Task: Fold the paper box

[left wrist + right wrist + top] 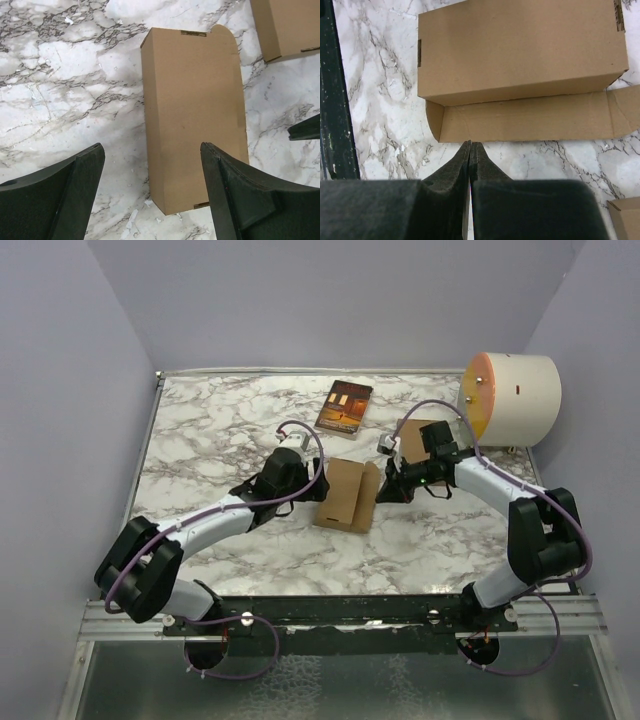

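The paper box [345, 495] is a small slim brown carton lying flat mid-table. In the left wrist view the box [192, 115] lies lengthwise ahead, and my left gripper [152, 147] is open above its near end with nothing between the fingers. In the right wrist view the box [520, 45] has one long side flap [530, 117] lying open on the marble. My right gripper [470, 145] is shut and empty, its tips right at that flap's edge. From above, the left gripper [318, 483] and right gripper [383, 490] flank the box.
A bigger brown carton [418, 433] lies behind the right gripper. A dark red-brown book [344, 407] lies at the back centre. A cream cylinder [515, 395] with an orange face stands at the back right. Purple walls enclose the marble table [220, 430].
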`<state>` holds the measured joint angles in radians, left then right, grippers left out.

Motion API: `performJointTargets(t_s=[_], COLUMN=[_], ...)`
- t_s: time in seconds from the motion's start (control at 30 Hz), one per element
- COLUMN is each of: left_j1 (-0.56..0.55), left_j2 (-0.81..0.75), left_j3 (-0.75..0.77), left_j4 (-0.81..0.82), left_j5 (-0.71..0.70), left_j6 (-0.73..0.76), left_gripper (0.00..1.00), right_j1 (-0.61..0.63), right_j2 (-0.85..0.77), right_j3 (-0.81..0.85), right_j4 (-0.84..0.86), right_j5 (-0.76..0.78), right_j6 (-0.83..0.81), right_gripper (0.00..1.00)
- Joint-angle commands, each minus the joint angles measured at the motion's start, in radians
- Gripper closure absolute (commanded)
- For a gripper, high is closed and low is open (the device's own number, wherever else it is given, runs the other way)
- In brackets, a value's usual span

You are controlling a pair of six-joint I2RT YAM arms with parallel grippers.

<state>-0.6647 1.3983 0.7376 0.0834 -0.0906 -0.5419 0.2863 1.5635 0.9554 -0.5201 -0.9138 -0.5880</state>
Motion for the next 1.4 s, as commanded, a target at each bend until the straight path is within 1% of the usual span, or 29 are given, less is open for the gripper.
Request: performJointTargets(t_s=[0.0, 0.07, 0.13, 0.17, 0.3, 0.4, 0.5, 0.67, 0.8, 0.87, 0.93, 1.0, 1.03, 1.07, 1.17, 1.3, 1.37], left_j1=[0.019, 0.030, 0.047, 0.054, 0.086, 0.099, 0.102, 0.103, 0.103, 0.103, 0.103, 0.103, 0.103, 0.103, 0.103, 0.102, 0.102], left_j2=[-0.035, -0.024, -0.004, 0.009, 0.070, 0.139, 0.206, 0.277, 0.328, 0.345, 0.361, 0.376, 0.382, 0.388, 0.407, 0.421, 0.423], left_j3=[0.003, -0.002, -0.004, 0.002, 0.049, 0.120, 0.187, 0.255, 0.288, 0.296, 0.308, 0.321, 0.327, 0.331, 0.342, 0.347, 0.346], left_j4=[0.035, 0.046, 0.067, 0.067, 0.025, -0.029, -0.070, -0.072, -0.058, -0.040, -0.032, -0.029, -0.027, -0.026, -0.026, -0.023, -0.022], left_j5=[0.079, 0.147, 0.245, 0.266, 0.278, 0.274, 0.282, 0.330, 0.395, 0.430, 0.453, 0.476, 0.484, 0.492, 0.505, 0.525, 0.530], left_j6=[0.059, 0.078, 0.103, 0.110, 0.138, 0.167, 0.206, 0.247, 0.299, 0.328, 0.352, 0.377, 0.382, 0.386, 0.388, 0.382, 0.380], left_gripper=[0.19, 0.19, 0.19, 0.19, 0.19, 0.20, 0.26, 0.34, 0.37, 0.39, 0.40, 0.41, 0.42, 0.42, 0.43, 0.43, 0.44], right_j1=[-0.003, -0.003, -0.003, -0.003, -0.003, -0.003, -0.003, 0.002, 0.014, 0.019, 0.027, 0.042, 0.054, 0.070, 0.122, 0.217, 0.248], right_j2=[0.000, 0.010, 0.013, 0.013, 0.010, -0.017, -0.069, -0.152, -0.196, -0.217, -0.250, -0.295, -0.319, -0.336, -0.323, -0.295, -0.277], right_j3=[-0.038, -0.043, -0.047, -0.046, -0.047, -0.072, -0.126, -0.231, -0.274, -0.291, -0.326, -0.378, -0.405, -0.425, -0.436, -0.481, -0.492], right_j4=[0.097, 0.094, 0.091, 0.085, 0.061, 0.059, 0.089, 0.135, 0.096, 0.031, -0.018, 0.041, 0.113, 0.164, 0.236, 0.380, 0.438], right_j5=[0.024, 0.067, 0.099, 0.109, 0.106, 0.045, 0.017, -0.039, -0.081, -0.109, -0.114, -0.086, -0.060, -0.032, 0.028, 0.162, 0.216], right_j6=[0.045, 0.016, -0.009, -0.027, -0.084, -0.144, -0.224, -0.410, -0.586, -0.754, -0.944, -0.950, -0.928, -0.911, -0.879, -0.841, -0.817], right_gripper=[0.99, 0.99, 0.99, 0.99, 0.98, 0.97, 0.97, 0.97, 0.92, 0.88, 0.80, 0.69, 0.62, 0.58, 0.56, 0.47, 0.46])
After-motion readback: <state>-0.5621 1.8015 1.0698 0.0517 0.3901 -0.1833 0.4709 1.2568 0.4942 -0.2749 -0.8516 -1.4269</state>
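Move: The paper box lies about 6 cm to the left hand's right, about 1 cm ahead and some 7 cm below. The open right hand side flap's near corner lies about 5 cm back from the right hand, 3 cm to its left and 8 cm below. From the right hand, the flat box is some 13 cm ahead and 10 cm to the right; from the left hand, the book is roughly 21 cm ahead and 5 cm to the right. Rightward about 6 cm, after a small lift and then a swing forward and down, the left hand comes onto the paper box's left long edge, turning some 30 degrees clockwise and narrowing its fingers across that edge. The right hand sinks, then draws back about 7 cm to the flap's near corner, rolling strongly about its pointing line while its shut fingers open halfway. ##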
